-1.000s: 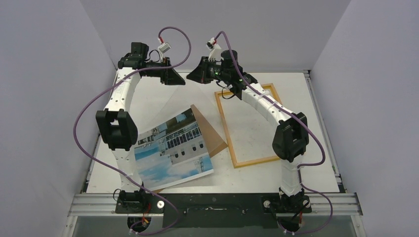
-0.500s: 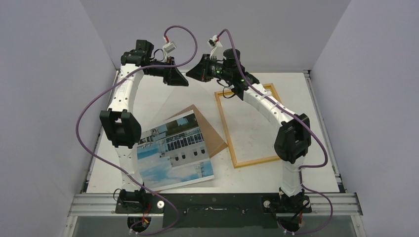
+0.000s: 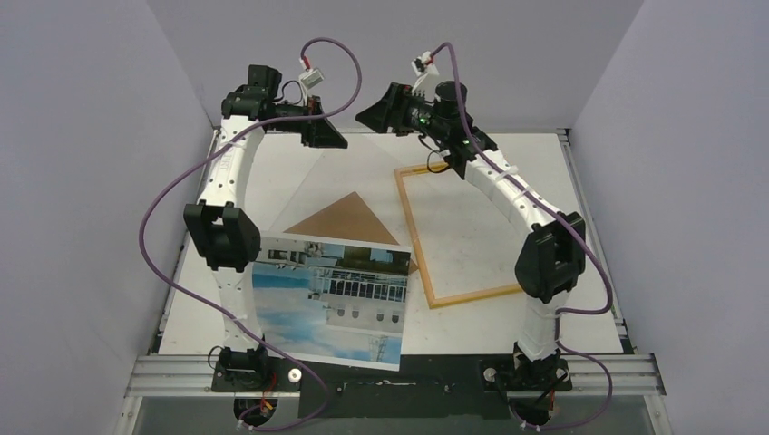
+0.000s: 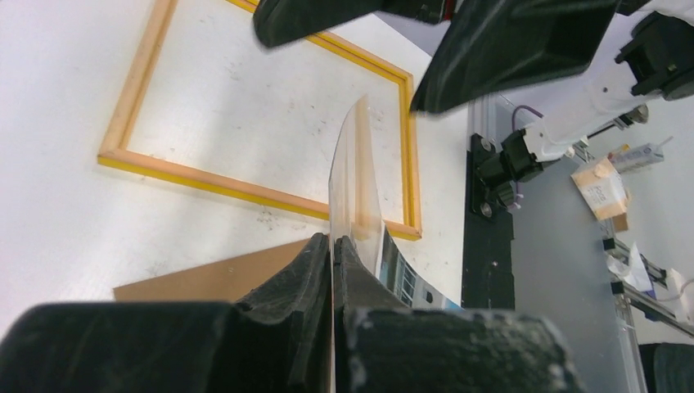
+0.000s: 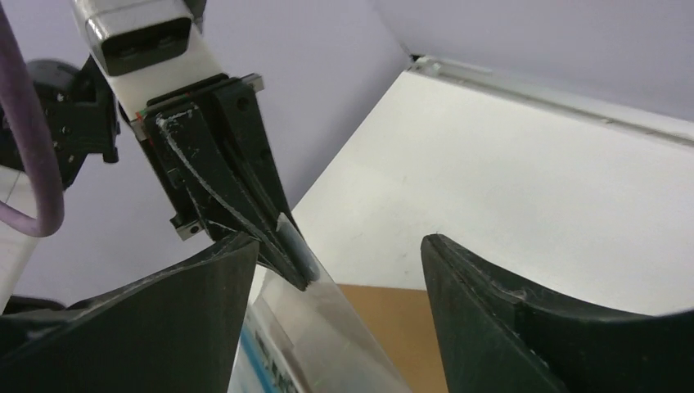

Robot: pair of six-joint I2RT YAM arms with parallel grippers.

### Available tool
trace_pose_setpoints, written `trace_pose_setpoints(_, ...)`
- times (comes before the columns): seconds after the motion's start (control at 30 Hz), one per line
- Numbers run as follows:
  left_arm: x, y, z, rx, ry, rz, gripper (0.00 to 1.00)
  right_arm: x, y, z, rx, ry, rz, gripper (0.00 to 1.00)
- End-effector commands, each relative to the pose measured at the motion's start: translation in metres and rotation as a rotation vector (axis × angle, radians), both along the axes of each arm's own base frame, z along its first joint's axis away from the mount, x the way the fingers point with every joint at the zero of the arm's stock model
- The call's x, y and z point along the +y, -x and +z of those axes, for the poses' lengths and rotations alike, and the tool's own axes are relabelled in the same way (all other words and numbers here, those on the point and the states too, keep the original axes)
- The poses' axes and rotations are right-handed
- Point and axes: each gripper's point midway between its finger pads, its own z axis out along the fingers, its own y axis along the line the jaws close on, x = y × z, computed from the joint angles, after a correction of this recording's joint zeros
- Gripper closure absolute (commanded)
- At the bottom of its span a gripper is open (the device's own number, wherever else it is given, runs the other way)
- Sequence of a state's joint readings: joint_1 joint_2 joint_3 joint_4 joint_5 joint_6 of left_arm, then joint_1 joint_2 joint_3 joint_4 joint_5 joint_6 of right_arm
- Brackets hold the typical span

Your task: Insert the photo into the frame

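Note:
My left gripper [image 3: 334,140] is raised over the far left of the table and shut on a corner of a clear sheet [image 4: 356,180]. The sheet slopes down toward the near edge. The photo [image 3: 326,304], a pale building under blue sky, hangs along the sheet's lower part and reaches over the black front bar; it also shows in the left wrist view [image 4: 405,282]. The frame [image 3: 472,294] lies flat, wood side up, right of centre. My right gripper [image 3: 367,116] is open and empty, its jaws either side of the left fingertips [image 5: 286,246] without touching.
The brown backing board [image 3: 345,220] lies flat on the table under the sloping sheet, touching the frame's left edge. Grey walls close in the left, back and right. A metal rail and black bar [image 3: 435,372] run along the near edge.
My left gripper has lifted the sheet higher; the photo has swung toward the near edge and turned squarer, uncovering more of the brown board. My right gripper has risen and shifted right.

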State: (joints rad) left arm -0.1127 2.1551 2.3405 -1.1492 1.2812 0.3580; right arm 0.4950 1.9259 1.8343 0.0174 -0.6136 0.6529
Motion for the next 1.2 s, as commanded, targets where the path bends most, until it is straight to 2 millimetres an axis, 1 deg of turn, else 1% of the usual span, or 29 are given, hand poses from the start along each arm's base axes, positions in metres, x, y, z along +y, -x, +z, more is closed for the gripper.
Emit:
trace_pose_setpoints(0.0, 0.006, -0.022, 0.044, -0.146, 0.02, 0.099, 1.0, -0.053, -0.007, 0.079, -0.177, -0.097, -0.172, 0.23)
trace_pose_setpoints(0.07, 0.015, -0.037, 0.051, -0.159, 0.01, 0.183, 1.0, -0.071, -0.013, 0.08, -0.173, -0.099, -0.236, 0.21)
trace_pose_setpoints(0.1, 0.021, -0.047, 0.054, -0.169, 0.005, 0.233, 1.0, -0.08, -0.014, 0.083, -0.175, -0.101, -0.267, 0.21)
trace_pose_setpoints(0.13, 0.029, -0.056, 0.056, -0.177, 0.001, 0.282, 1.0, -0.089, -0.015, 0.082, -0.167, -0.097, -0.298, 0.21)
trace_pose_setpoints(0.17, 0.037, -0.065, 0.058, -0.181, -0.01, 0.342, 1.0, -0.096, -0.018, 0.076, -0.155, -0.089, -0.332, 0.21)
trace_pose_setpoints(0.2, 0.045, -0.073, 0.061, -0.195, -0.021, 0.396, 1.0, -0.105, -0.016, 0.076, -0.152, -0.083, -0.363, 0.2)
trace_pose_setpoints(0.27, 0.058, -0.085, 0.068, -0.226, -0.038, 0.48, 1.0, -0.118, -0.015, 0.061, -0.121, -0.052, -0.419, 0.2)
trace_pose_setpoints(0.3, 0.065, -0.09, 0.071, -0.241, -0.046, 0.523, 1.0, -0.123, -0.012, 0.059, -0.119, -0.041, -0.434, 0.2)
trace_pose_setpoints(0.47, 0.099, -0.115, 0.095, -0.333, -0.095, 0.767, 1.0, -0.14, -0.001, 0.021, -0.049, 0.048, -0.494, 0.18)
trace_pose_setpoints(0.5, 0.105, -0.118, 0.102, -0.355, -0.098, 0.81, 1.0, -0.143, 0.002, 0.01, -0.022, 0.072, -0.499, 0.18)
trace_pose_setpoints(0.57, 0.122, -0.123, 0.113, -0.385, -0.119, 0.928, 1.0, -0.148, 0.008, -0.009, 0.018, 0.11, -0.513, 0.17)
trace_pose_setpoints(0.63, 0.144, -0.127, 0.126, -0.422, -0.146, 1.065, 1.0, -0.154, 0.015, -0.028, 0.056, 0.145, -0.529, 0.15)
trace_pose_setpoints(0.67, 0.155, -0.124, 0.134, -0.444, -0.156, 1.135, 1.0, -0.158, 0.018, -0.042, 0.084, 0.17, -0.538, 0.14)
trace_pose_setpoints(0.73, 0.181, -0.122, 0.15, -0.495, -0.176, 1.284, 1.0, -0.165, 0.024, -0.058, 0.111, 0.211, -0.553, 0.12)
trace_pose_setpoints(0.8, 0.193, -0.114, 0.167, -0.543, -0.168, 1.351, 1.0, -0.168, 0.029, -0.07, 0.132, 0.237, -0.552, 0.1)
trace_pose_setpoints(0.87, 0.198, -0.106, 0.186, -0.597, -0.15, 1.386, 1.0, -0.169, 0.031, -0.074, 0.134, 0.249, -0.546, 0.09)
trace_pose_setpoints(1.0, 0.19, -0.087, 0.226, -0.689, -0.059, 1.357, 1.0, -0.166, 0.03, -0.072, 0.127, 0.249, -0.529, 0.08)
trace_pose_setpoints(1.07, 0.178, -0.076, 0.245, -0.703, 0.001, 1.3, 1.0, -0.162, 0.029, -0.065, 0.111, 0.238, -0.511, 0.08)
trace_pose_setpoints(1.1, 0.173, -0.069, 0.258, -0.712, 0.026, 1.27, 1.0, -0.16, 0.027, -0.06, 0.1, 0.23, -0.506, 0.08)
trace_pose_setpoints(1.17, 0.161, -0.061, 0.269, -0.716, 0.054, 1.204, 1.0, -0.154, 0.025, -0.048, 0.074, 0.202, -0.483, 0.08)
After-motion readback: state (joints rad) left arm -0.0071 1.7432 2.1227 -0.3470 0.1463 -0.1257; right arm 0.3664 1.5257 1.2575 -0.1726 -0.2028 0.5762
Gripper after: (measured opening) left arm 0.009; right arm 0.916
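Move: The left hand holds a clear sheet by its edge. From that hand the photo's middle lies about 19 cm back, 4 cm left and 29 cm down; the backing board beneath it is 10 cm back and 7 cm left, and the frame is level with the hand, some 33 cm right. From the empty right hand the photo is about 21 cm back, 8 cm left and 34 cm down, the frame level and some 29 cm right. Sweeping forward first, then left and up, the left hand carries the clear sheet away from the photo, ending about 18 cm left and 18 cm higher. It keeps its pinch and swings counter-clockwise until the fingers point forward. The right hand, already partly open, backs off rightwards, then sinks towards the frame, opening wider, turning clockwise and tipping its fingers down. ##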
